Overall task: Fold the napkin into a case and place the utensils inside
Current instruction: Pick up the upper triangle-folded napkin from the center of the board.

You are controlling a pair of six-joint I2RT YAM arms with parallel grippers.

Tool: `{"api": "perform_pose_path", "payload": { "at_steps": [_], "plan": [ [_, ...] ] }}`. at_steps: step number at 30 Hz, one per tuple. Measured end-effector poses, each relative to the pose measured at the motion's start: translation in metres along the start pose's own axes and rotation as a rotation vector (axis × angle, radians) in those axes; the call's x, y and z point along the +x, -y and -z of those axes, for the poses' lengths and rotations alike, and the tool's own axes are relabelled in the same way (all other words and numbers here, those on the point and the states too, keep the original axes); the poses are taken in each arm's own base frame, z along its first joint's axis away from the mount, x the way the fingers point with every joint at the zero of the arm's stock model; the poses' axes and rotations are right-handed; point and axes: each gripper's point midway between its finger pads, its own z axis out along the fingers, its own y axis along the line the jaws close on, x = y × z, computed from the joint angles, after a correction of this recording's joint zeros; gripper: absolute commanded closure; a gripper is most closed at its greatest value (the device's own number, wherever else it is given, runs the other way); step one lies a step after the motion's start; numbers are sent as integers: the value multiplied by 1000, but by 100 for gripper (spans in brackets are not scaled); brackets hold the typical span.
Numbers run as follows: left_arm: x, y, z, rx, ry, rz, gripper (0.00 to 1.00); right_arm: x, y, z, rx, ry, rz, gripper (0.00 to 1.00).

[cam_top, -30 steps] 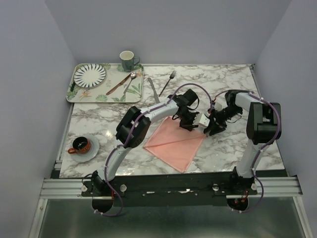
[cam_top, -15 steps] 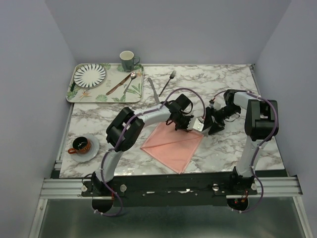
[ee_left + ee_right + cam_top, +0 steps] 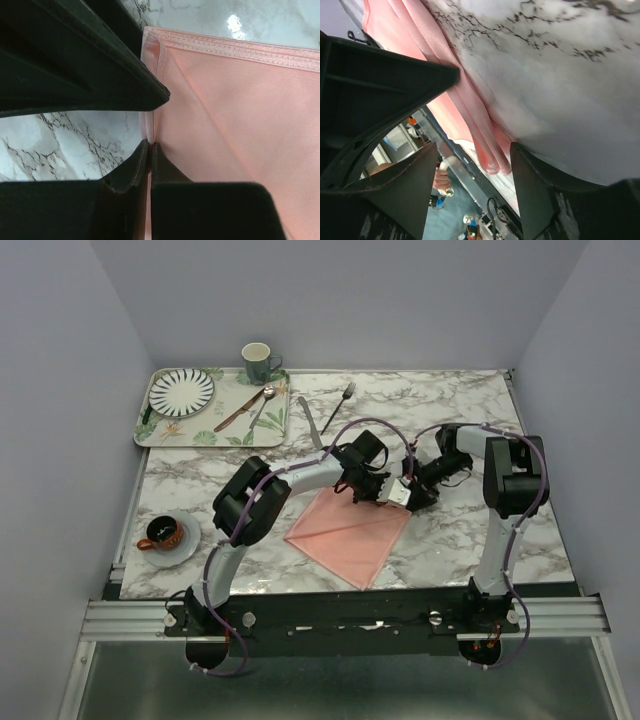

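The salmon-pink napkin (image 3: 348, 535) lies flat on the marble table as a diamond with a diagonal crease. My left gripper (image 3: 390, 493) sits at its far right corner, shut on the hemmed edge (image 3: 149, 131); in the left wrist view the left gripper (image 3: 150, 145) pinches that hem. My right gripper (image 3: 418, 492) meets it from the right, open, and in the right wrist view the right gripper (image 3: 472, 150) straddles the napkin's layered corner (image 3: 487, 152). The fork (image 3: 345, 400) and knife (image 3: 310, 422) lie apart on the marble at the back. No case is in view.
A floral tray (image 3: 175, 430) at the back left holds a striped plate (image 3: 181, 391), a spoon (image 3: 262, 405) and a brown-handled utensil (image 3: 236, 412). A mug (image 3: 258, 362) stands on the tray's back right corner. A cup on a saucer (image 3: 165, 535) sits front left.
My left gripper has shut on the napkin's edge and shifted left with it, dragging the cloth slightly left. My right gripper has slid left up to the same corner.
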Motion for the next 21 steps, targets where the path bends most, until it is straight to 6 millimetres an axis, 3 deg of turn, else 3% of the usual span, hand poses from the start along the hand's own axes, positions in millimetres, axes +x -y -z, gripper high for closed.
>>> {"api": "perform_pose_path", "payload": {
  "at_steps": [8, 15, 18, 20, 21],
  "plan": [
    [1, -1, 1, -3, 1, 5, 90, 6, 0, -9, -23, -41, 13, 53],
    [2, -2, 2, -5, 5, 15, 90, 8, 5, -12, -19, -57, 28, 58],
    [3, -2, 3, -5, 6, 19, 90, 7, 6, -12, -20, -61, 24, 66],
    [3, -2, 3, -5, 8, 23, 85, 4, 6, -12, -18, -58, 28, 80],
    [3, -2, 4, -4, 9, 25, 72, 3, 7, -12, -15, -57, 29, 86]
  ]
}}
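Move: The right hand, fingers parted, has the folded right-hand corner of the upper triangle about 1 cm to its left, 1 cm back and 1 cm below. The left gripper's pinch on the same edge is some 6 cm to its left, level in reach; the lower triangle's middle lies about 14 cm left and 12 cm back. From the left hand, the corner is roughly 5 cm to the right and 2 cm back, about 1 cm below. The right hand sinks about 1 cm, half-closing its fingers around the folded corner; the left keeps its pinch. ##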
